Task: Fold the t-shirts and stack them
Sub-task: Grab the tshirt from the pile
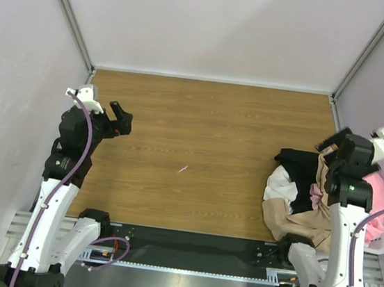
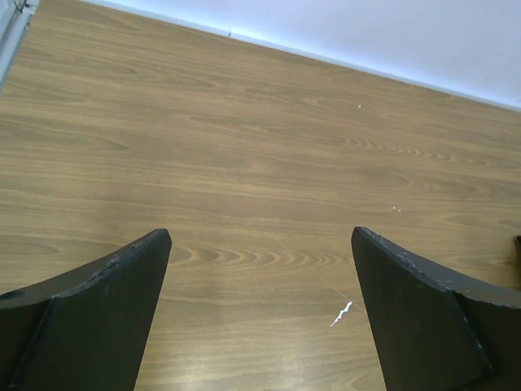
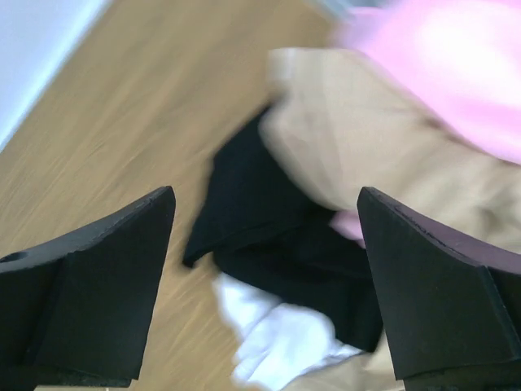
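Note:
A loose heap of t-shirts lies at the table's right edge: a black one [image 1: 300, 167], a white one [image 1: 279, 189], a tan one [image 1: 296, 223] and a pink one [image 1: 381, 198]. My right gripper [image 1: 330, 148] hangs open above the heap's far side. In the blurred right wrist view its jaws [image 3: 264, 199] stand wide over the black shirt [image 3: 269, 220], with white cloth [image 3: 285, 334] below, tan [image 3: 350, 138] and pink [image 3: 440, 57] beyond. My left gripper [image 1: 122, 117] is open at the far left, over bare wood [image 2: 260, 244], holding nothing.
The wooden table [image 1: 198, 151] is walled by white panels on three sides. A small white speck [image 1: 183, 169] lies near its middle, also in the left wrist view as a white speck [image 2: 342, 314]. A white basket rim [image 1: 381, 244] shows under the pink cloth.

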Action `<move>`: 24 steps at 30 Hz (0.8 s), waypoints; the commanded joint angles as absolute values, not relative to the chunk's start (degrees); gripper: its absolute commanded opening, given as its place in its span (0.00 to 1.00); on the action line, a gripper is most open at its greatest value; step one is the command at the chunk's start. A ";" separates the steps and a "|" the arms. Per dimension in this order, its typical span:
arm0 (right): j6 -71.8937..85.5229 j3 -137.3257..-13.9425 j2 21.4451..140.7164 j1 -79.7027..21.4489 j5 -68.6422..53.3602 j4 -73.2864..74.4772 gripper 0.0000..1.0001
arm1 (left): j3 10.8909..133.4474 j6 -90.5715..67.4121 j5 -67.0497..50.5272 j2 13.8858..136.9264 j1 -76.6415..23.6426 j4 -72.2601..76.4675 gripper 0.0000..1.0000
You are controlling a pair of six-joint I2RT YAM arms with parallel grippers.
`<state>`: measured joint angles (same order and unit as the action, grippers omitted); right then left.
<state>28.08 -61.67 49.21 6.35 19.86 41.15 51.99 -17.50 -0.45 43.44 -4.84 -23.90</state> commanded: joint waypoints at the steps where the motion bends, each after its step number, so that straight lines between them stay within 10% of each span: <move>1: 34.89 -54.85 49.31 13.26 31.29 40.35 1.00 | 49.92 -17.67 1.85 42.63 -5.98 -20.39 1.00; 11: 32.61 -45.44 49.48 32.33 11.53 33.93 1.00 | 49.39 -17.58 2.55 42.54 -6.42 -20.21 1.00; 24: 29.44 -39.82 50.36 32.96 8.70 25.94 1.00 | 48.87 -17.75 3.78 42.72 -6.42 -20.48 1.00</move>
<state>30.81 -40.71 51.03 32.75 9.50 30.55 49.36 -17.52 2.92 43.22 -5.91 -21.96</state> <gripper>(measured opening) 0.995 0.996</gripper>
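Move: Almost straight below the right hand, about 22 cm down and some 4 cm to its right, lies the bunched upper part of the beige shirt. The pink shirt is about 15 cm right and 4 cm back, 20 cm below. The black shirt lies about 9 cm left and 3 cm ahead, and the white one 14 cm left and 2 cm back, both 25 cm below. From the left hand the beige shirt is roughly 72 cm right, 3 cm back and 23 cm down. Sinking fast towards the beige shirt in the pile, the right hand drops about 13 cm while swinging some 8 cm right and first 5 cm back, then slows and edges a little forward as it keeps settling lower. The wrist turns clockwise some 20 degrees and tips the fingers more steeply down; they stay wide open, still clear of the cloth beside the pink shirt. ##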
